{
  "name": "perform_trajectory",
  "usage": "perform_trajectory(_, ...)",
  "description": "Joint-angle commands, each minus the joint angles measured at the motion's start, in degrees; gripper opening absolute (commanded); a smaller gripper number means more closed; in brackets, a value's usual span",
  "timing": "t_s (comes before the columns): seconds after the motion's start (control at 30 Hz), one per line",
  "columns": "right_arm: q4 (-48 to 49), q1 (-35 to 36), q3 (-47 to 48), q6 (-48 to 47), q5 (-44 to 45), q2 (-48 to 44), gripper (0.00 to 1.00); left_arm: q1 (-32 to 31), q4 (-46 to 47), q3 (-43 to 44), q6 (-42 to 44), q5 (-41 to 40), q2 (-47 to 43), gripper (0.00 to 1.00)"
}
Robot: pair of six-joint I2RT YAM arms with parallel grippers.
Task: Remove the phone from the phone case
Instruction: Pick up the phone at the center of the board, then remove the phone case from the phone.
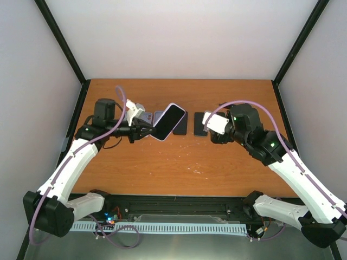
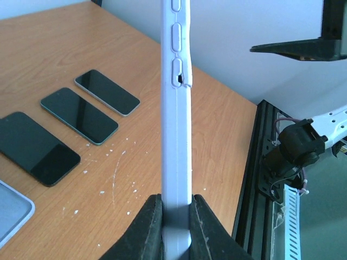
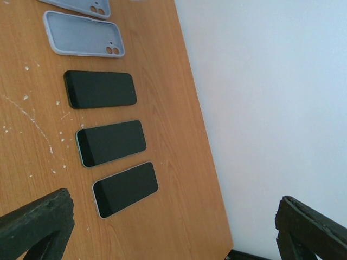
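A phone with a dark screen sits in a lavender phone case (image 1: 169,120), held tilted above the table. My left gripper (image 1: 145,130) is shut on its lower end. In the left wrist view the phone case (image 2: 176,135) stands edge-on, side buttons at the top, clamped between my left gripper's (image 2: 176,205) black fingers (image 2: 149,227). My right gripper (image 1: 210,131) hovers a little to the right of the cased phone, apart from it. In its own view my right gripper (image 3: 173,227) is wide open with nothing between its fingers (image 3: 38,222).
Three bare dark phones (image 3: 100,89) (image 3: 111,142) (image 3: 126,188) lie in a row on the wooden table (image 3: 162,70), below the right gripper. Two empty lavender cases (image 3: 84,40) (image 3: 81,4) lie beyond them. The table's far edge meets a white wall (image 3: 271,108).
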Motion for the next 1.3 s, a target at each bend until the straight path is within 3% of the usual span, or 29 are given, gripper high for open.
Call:
perform_trajectory(0.0, 1.5, -3.5, 4.9, 4.8, -2.1, 1.5, 1.0, 0.4, 6.5, 0.7, -2.4, 1.1, -3.6, 0.01)
perform_trajectory(0.3, -0.2, -6.4, 6.5, 11.8, -5.9, 4.3, 1.0, 0.5, 12.4, -3.1, -8.3, 1.5, -6.3, 0.01)
perform_trajectory(0.53, -2.1, -10.5, 10.9, 20.4, -14.3, 9.6, 1.0, 0.5, 20.2, -10.5, -16.0, 1.9, -12.2, 0.01)
perform_trajectory(0.73, -2.2, -17.2, 17.2, 25.6, -28.7, 14.5, 1.0, 0.5, 32.3, -12.3, -23.7, 3.4, -12.4, 0.01)
perform_trajectory(0.83, -1.3, -22.4, 18.0, 28.6, -39.9, 16.6, 1.0, 0.5, 39.3, -14.8, -25.9, 3.4, -12.5, 0.0)
perform_trajectory(0.97, 4.8, -24.7, 12.6, 36.0, -51.9, 15.0, 1.0, 0.5, 50.0, -18.7, -31.7, 2.5, -12.5, 0.01)
perform_trajectory(1.1, 17.4, -24.8, 3.5, 48.7, -63.3, 11.5, 1.0, 0.8, 60.0, -22.2, -40.7, 2.7, -11.1, 0.01)
perform_trajectory(1.27, 29.2, -24.8, -2.2, 62.1, -69.5, 12.2, 0.98, 1.1, 62.1, -21.1, -45.1, 3.5, -8.4, 0.01)
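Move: The cased phone is already gripped near its lower left edge by the left hand; its middle lies about 5 cm right of that hand, 3 cm ahead and slightly above. From the right hand it is some 18 cm left, 2 cm ahead and 3 cm lower. Far below the right hand, by roughly 32 cm, the middle bare phone lies 19 cm ahead and 2 cm left; the left bare phone lies 19 cm ahead and 12 cm left. Open right hand swings forward, then back-left towards the cased phone, turning some 70 degrees; left hand tilts phone about 20. ##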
